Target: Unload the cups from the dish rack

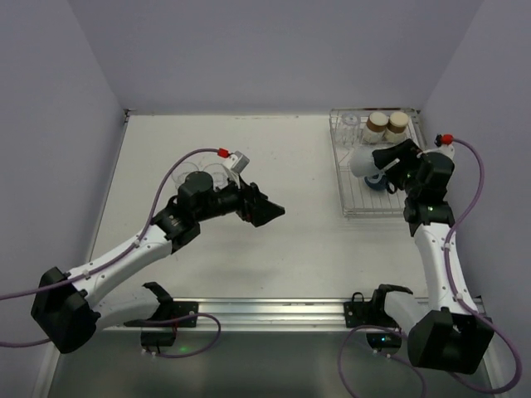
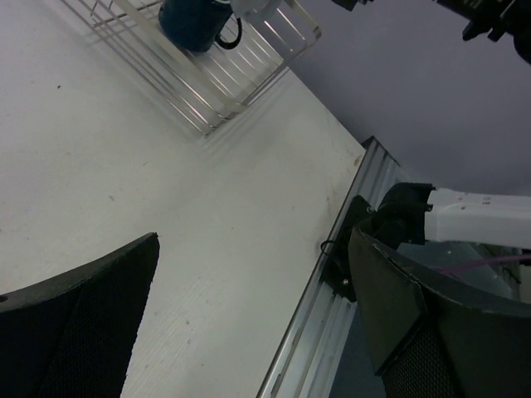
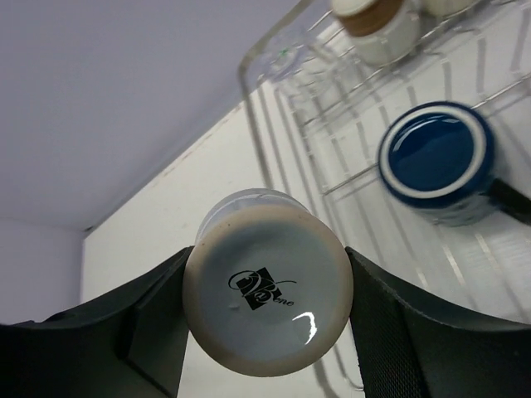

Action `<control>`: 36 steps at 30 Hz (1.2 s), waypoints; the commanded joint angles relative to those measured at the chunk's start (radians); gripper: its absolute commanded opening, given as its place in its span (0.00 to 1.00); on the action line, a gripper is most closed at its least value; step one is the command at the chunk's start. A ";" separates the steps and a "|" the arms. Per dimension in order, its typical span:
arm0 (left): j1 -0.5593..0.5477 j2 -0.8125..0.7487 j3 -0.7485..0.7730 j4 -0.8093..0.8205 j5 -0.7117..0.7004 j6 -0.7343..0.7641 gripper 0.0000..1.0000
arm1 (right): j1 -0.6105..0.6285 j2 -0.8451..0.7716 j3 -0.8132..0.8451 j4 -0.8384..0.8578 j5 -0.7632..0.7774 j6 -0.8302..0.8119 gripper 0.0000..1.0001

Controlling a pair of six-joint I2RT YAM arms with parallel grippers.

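Note:
The silver wire dish rack (image 1: 353, 195) stands at the back right. At its far end are two cream cups with brown bands (image 1: 387, 124) and a clear glass (image 1: 350, 124). My right gripper (image 1: 371, 162) is shut on a white cup (image 1: 362, 162) and holds it over the rack's left side. In the right wrist view the cup's base with a black logo (image 3: 267, 286) sits between both fingers (image 3: 390, 323). A dark blue mug (image 3: 437, 156) lies upside down in the rack (image 3: 348, 178). My left gripper (image 1: 267, 211) is open and empty over the table's middle.
Two clear glass tumblers (image 1: 206, 175) stand on the table behind my left wrist. The left wrist view shows the rack's near corner (image 2: 207, 91), the blue mug (image 2: 195, 21) and the metal rail at the table's near edge (image 2: 332, 298).

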 commanded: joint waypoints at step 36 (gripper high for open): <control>-0.062 0.368 0.368 0.081 -0.323 0.028 0.00 | 0.355 0.045 -0.310 0.596 -0.482 0.391 0.99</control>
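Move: The cup is in my right gripper, over the rack, roughly 33 cm to the right of my empty left hand, 16 cm ahead of it and about level. From my right hand, the open left gripper is some 37 cm to the left and 15 cm back, level. The blue mug in the rack lies about 8 cm ahead of my right hand, 5 cm to its right and 16 cm below; the rack glass is about 26 cm ahead, 9 cm left and 17 cm below. I swing the held cup some 20 cm left and 5 cm back towards my left gripper, my right wrist turning about 40 degrees counter-clockwise and rolling left side up. My left hand comes about 8 cm right and 7 cm forward to meet the cup and closes on its wall at the open rim; then my right fingers open and let go of the base. ##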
